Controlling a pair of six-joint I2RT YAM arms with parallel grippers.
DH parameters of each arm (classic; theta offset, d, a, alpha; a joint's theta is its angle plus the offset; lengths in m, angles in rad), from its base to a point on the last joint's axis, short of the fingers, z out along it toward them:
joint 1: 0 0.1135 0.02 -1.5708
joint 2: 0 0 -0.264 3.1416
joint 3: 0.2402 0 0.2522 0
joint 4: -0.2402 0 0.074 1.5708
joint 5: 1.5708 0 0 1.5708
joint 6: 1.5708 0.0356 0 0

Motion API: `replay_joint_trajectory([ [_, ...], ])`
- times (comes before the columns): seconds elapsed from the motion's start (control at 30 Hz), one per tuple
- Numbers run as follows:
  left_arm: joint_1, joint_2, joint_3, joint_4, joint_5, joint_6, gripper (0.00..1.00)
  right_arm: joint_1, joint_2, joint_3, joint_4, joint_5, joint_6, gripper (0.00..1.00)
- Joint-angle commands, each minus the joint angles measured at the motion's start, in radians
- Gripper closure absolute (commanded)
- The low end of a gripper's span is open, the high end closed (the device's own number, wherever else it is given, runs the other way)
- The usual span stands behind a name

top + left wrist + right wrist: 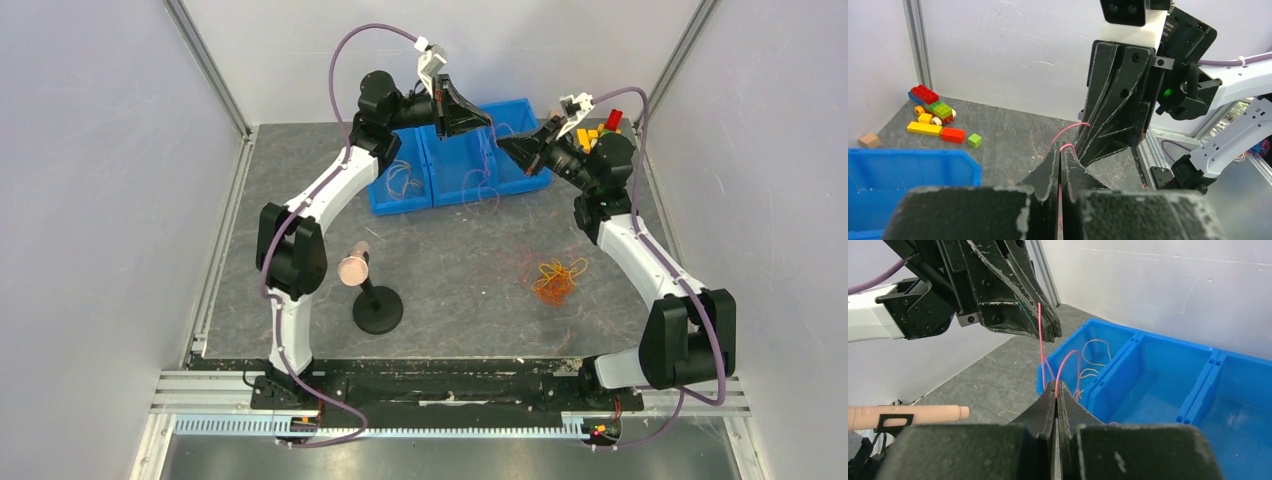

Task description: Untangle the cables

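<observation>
Both grippers are raised over the blue bins (460,165) at the back, tips close together. My left gripper (483,122) is shut on a thin red-pink cable (1068,131), which runs out of its tips (1060,148). My right gripper (508,145) is shut on the same red-pink cable (1040,340), which loops at its tips (1055,385) and rises to the left gripper's fingers (1023,285). An orange and yellow tangle (556,281) lies on the mat at the right. Orange strands (402,180) lie in the left bin, and a purple strand (480,192) hangs at the bins' front edge.
A black stand with a wooden peg (357,268) is on the mat at front left; the peg also shows in the right wrist view (908,414). Toy bricks (933,117) lie in the back right corner. White walls and metal rails enclose the mat.
</observation>
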State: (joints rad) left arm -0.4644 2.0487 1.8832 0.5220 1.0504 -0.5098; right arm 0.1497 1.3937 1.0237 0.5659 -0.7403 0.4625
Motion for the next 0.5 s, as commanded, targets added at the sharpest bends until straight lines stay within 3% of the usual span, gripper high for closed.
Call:
replay_joint_trajectory([
  [0.0,0.039,-0.017,0.061,-0.005,-0.038,0.012,0.97,-0.01,0.018,0.035,-0.016,-0.002,-0.001,1.0],
  [0.13,0.057,-0.06,-0.021,-0.184,0.001,0.259,0.88,-0.019,0.006,0.118,-0.017,-0.035,-0.009,1.0],
  [0.23,0.044,-0.094,-0.067,-0.278,0.014,0.41,0.75,-0.006,0.013,0.144,0.002,-0.086,0.029,1.0],
  [0.27,0.037,-0.097,-0.075,-0.278,0.018,0.419,0.67,-0.003,0.017,0.148,0.009,-0.104,0.046,1.0],
  [0.33,0.027,-0.098,-0.075,-0.272,0.024,0.415,0.41,0.004,0.019,0.15,0.027,-0.124,0.076,1.0],
  [0.4,0.02,-0.097,-0.076,-0.253,0.023,0.403,0.25,0.01,0.018,0.148,0.05,-0.141,0.106,1.0],
  [0.47,0.016,-0.091,-0.072,-0.226,0.046,0.373,0.24,0.013,0.016,0.154,0.058,-0.153,0.123,1.0],
])
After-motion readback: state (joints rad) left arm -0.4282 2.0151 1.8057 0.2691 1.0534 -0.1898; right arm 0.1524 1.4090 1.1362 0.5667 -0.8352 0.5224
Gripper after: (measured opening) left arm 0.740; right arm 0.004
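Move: Both hands already pinch the pink cable high above the table. Its short stretch between them lies about 1 cm back, 2 cm right and 2 cm below the left hand, and 2 cm ahead, 2 cm left and 2 cm above the right hand. From the left hand, the middle blue bin is some 18 cm ahead, 3 cm left and 35 cm down. The yellow-orange tangle sits roughly 18 cm back, 23 cm right and 37 cm down. The left fingers open wide and let go of the pink cable while the hand sinks about 5 cm, easing some 2 cm forward and 2 cm left, to below the right fingertips. The right hand keeps its shut pinch on the cable and, after barely moving at first, lifts it about 4 cm, drawing slightly back and left. ##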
